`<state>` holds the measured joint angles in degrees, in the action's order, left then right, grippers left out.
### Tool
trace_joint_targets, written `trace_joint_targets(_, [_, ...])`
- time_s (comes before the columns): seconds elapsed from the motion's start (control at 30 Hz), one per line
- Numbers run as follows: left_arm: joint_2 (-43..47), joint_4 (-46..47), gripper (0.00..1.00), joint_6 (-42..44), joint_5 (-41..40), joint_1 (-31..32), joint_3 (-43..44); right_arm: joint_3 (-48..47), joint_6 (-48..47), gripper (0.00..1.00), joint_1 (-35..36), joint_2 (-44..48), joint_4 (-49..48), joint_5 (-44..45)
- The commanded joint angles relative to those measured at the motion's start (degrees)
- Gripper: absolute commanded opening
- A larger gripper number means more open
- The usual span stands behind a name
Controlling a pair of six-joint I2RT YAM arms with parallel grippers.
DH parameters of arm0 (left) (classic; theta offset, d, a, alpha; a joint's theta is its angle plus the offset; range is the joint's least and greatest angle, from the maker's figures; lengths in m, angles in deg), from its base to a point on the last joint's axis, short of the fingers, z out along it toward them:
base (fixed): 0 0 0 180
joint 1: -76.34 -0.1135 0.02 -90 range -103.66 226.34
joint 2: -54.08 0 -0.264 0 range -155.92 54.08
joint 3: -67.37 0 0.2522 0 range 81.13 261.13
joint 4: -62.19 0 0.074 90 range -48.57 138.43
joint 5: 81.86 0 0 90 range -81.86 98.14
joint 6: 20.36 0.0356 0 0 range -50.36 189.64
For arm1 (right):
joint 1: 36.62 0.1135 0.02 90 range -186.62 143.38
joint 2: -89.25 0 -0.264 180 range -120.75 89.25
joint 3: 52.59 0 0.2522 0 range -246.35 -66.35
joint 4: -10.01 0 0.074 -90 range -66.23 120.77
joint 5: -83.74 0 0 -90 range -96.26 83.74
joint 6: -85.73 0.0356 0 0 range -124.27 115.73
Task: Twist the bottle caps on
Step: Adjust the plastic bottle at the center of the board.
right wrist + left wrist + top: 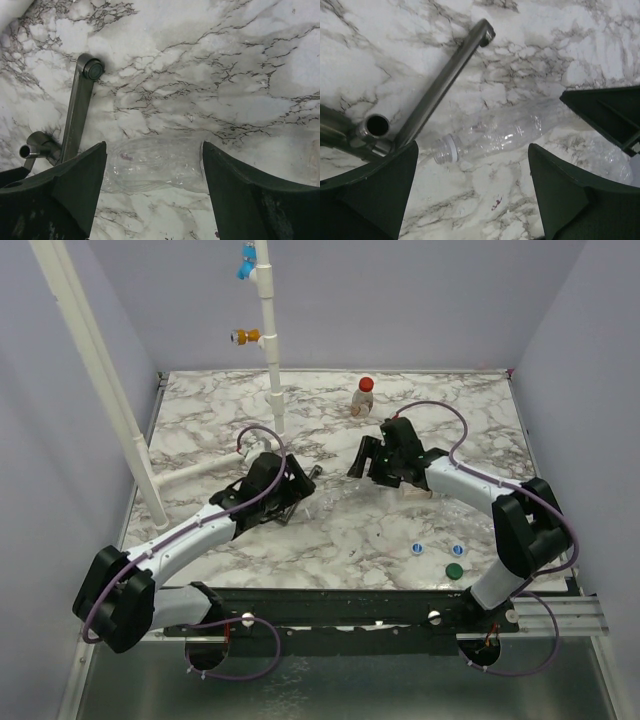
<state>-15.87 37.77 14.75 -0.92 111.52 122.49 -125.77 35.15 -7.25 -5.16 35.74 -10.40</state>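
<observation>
A clear uncapped bottle point(505, 132) lies on its side on the marble table point(460, 420), its threaded neck point(445, 149) pointing left in the left wrist view. My left gripper point(472, 148) hovers open just in front of that neck. My right gripper point(153, 146) is open too, and the clear bottle's base end point(155, 162) lies on the table between its fingers, touching neither. A bottle with a reddish label point(362, 400) stands upright at the back, a red cap point(366, 384) on it. Two white-and-blue caps point(417, 549) point(457, 550) and a green cap point(454, 570) lie loose at the front right.
A bent metal tube point(445, 85) lies beside the clear bottle, also in the right wrist view as a metal bar point(80, 105). A white pipe stand point(270, 350) with blue and orange fittings rises at the back. A slanted white pipe point(100, 380) runs along the left side.
</observation>
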Motion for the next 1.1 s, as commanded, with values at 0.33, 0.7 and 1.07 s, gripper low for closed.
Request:
trace_joint_targets(0.33, [0.0,-6.1,0.32,-6.3,-1.3,12.6,-5.1,-0.7,-3.8,0.71,2.9,-0.1,6.2,2.4])
trace_joint_targets(0.7, [-9.2,-4.4,0.23,-6.5,-8.2,12.3,-0.9,8.7,0.8,0.56,5.4,9.9,9.1,2.5])
trace_joint_targets(1.07, [-14.2,-2.5,0.26,-1.8,-7.9,9.2,4.0,9.6,-2.6,0.58,6.4,15.7,12.5,2.0])
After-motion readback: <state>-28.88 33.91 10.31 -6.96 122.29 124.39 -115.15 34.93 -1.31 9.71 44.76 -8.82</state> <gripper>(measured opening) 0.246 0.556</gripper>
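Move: The plastic bottle lies on its side between the grippers. Its middle is about 10 cm right of the left hand, level with it in reach and 8 cm below. From the right hand, already at the base end, it is some 6 cm left, 4 cm back and 4 cm below. The faucet's middle is about 5 cm left of the left hand, 2 cm back; the glass jar sits roughly 19 cm right of the right hand, 2 cm back. Drawing back about 9 cm, the right hand drags the bottle's base end with its fingertips, the fingers closing partway. Meanwhile the left hand pulls back some 8 cm past the neck while closing most of the way, sinks about 8 cm, then comes forward 4 cm towards the neck and shoulder, its left side rolling up roughly 10 degrees. ##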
